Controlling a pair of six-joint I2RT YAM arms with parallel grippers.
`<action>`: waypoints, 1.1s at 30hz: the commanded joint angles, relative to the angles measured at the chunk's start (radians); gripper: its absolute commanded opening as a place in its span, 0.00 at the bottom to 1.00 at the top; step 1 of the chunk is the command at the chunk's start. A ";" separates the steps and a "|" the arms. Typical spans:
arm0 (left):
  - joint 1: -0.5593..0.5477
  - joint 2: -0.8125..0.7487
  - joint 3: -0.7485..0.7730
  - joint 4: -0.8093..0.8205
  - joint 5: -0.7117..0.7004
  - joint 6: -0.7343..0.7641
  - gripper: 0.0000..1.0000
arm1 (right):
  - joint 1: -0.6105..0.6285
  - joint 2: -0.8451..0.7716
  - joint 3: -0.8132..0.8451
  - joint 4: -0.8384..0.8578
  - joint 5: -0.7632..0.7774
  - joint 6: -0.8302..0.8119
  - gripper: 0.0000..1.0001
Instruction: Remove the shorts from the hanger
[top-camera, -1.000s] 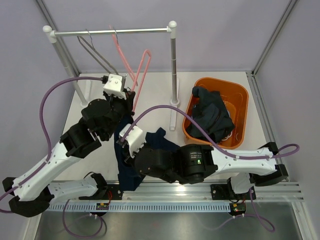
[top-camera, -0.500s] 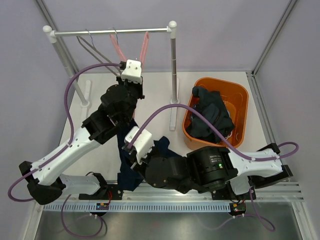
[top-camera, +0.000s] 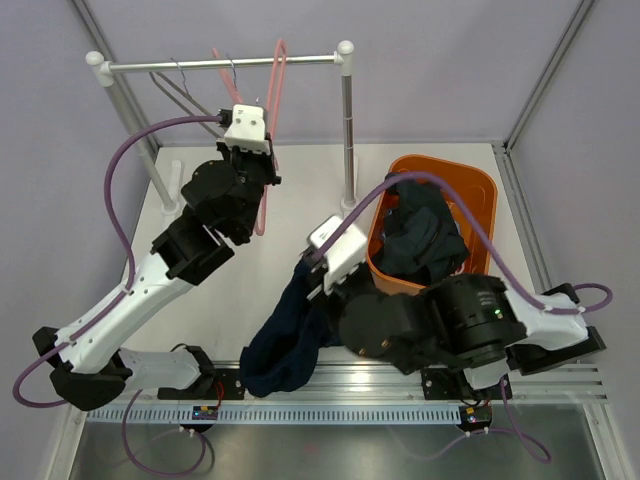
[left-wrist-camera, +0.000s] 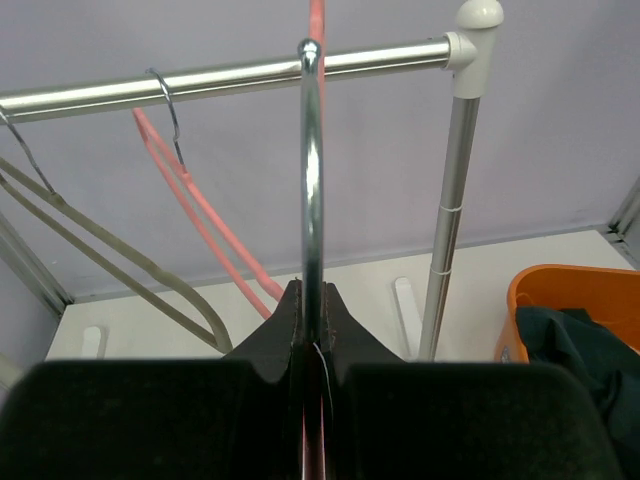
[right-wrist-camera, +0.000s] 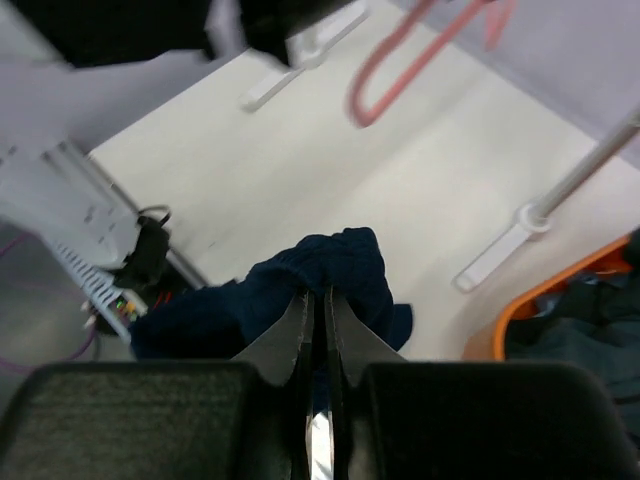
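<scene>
The dark navy shorts (top-camera: 285, 335) hang free from my right gripper (top-camera: 310, 275), which is shut on a bunched fold of them (right-wrist-camera: 335, 262) just left of the orange basket. They are apart from the pink hanger (top-camera: 272, 100). My left gripper (top-camera: 264, 160) is shut on that hanger's metal hook (left-wrist-camera: 311, 160), whose top sits up at the rail (left-wrist-camera: 230, 75). In the right wrist view the right gripper (right-wrist-camera: 322, 297) pinches the cloth. The left gripper (left-wrist-camera: 312, 292) clamps the hook's stem. Other dark shorts (top-camera: 425, 235) lie in the basket.
The orange basket (top-camera: 482, 182) stands at the right, beside the rack's right post (top-camera: 347, 130). A second pink hanger (left-wrist-camera: 200, 215) and a grey hanger (left-wrist-camera: 100, 262) hang on the rail. The rack's left post (top-camera: 125, 110) stands at the back left.
The left arm raised the pink hanger up to the rail. The right arm pulled the navy shorts off it and carried them right, toward the basket.
</scene>
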 joint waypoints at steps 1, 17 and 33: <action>0.005 -0.087 0.052 -0.011 0.039 -0.060 0.00 | -0.108 -0.111 0.049 0.087 0.171 -0.080 0.00; 0.004 -0.285 -0.089 -0.252 0.173 -0.176 0.00 | -0.765 -0.130 0.156 1.246 0.246 -1.145 0.00; 0.004 -0.319 -0.175 -0.254 0.202 -0.185 0.00 | -1.155 0.027 0.293 0.965 0.094 -0.858 0.00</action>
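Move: The orange bin for my right hand's navy shorts is about 30 cm ahead, 32 cm to the right and 37 cm below; the dark green shorts in it are about 30 ahead, 29 right. My left hand holds the bare pink hanger; the rail's middle is some 16 cm ahead, 9 left, slightly above, with the hung pink hanger 12 ahead, 7 left and the grey-green one 13 ahead, 16 left. Keeping the navy shorts pinched, I sweep my right hand about 35 cm rightward, also some 20 cm forward and 24 cm up, towards the bin side, swinging the wrist about 75 degrees clockwise and tipping its fingers upward. My left hand keeps hold of the pink hanger, backs about 7 cm away from the rail, drifting left and rising slightly, then sinks roughly 7 cm. ##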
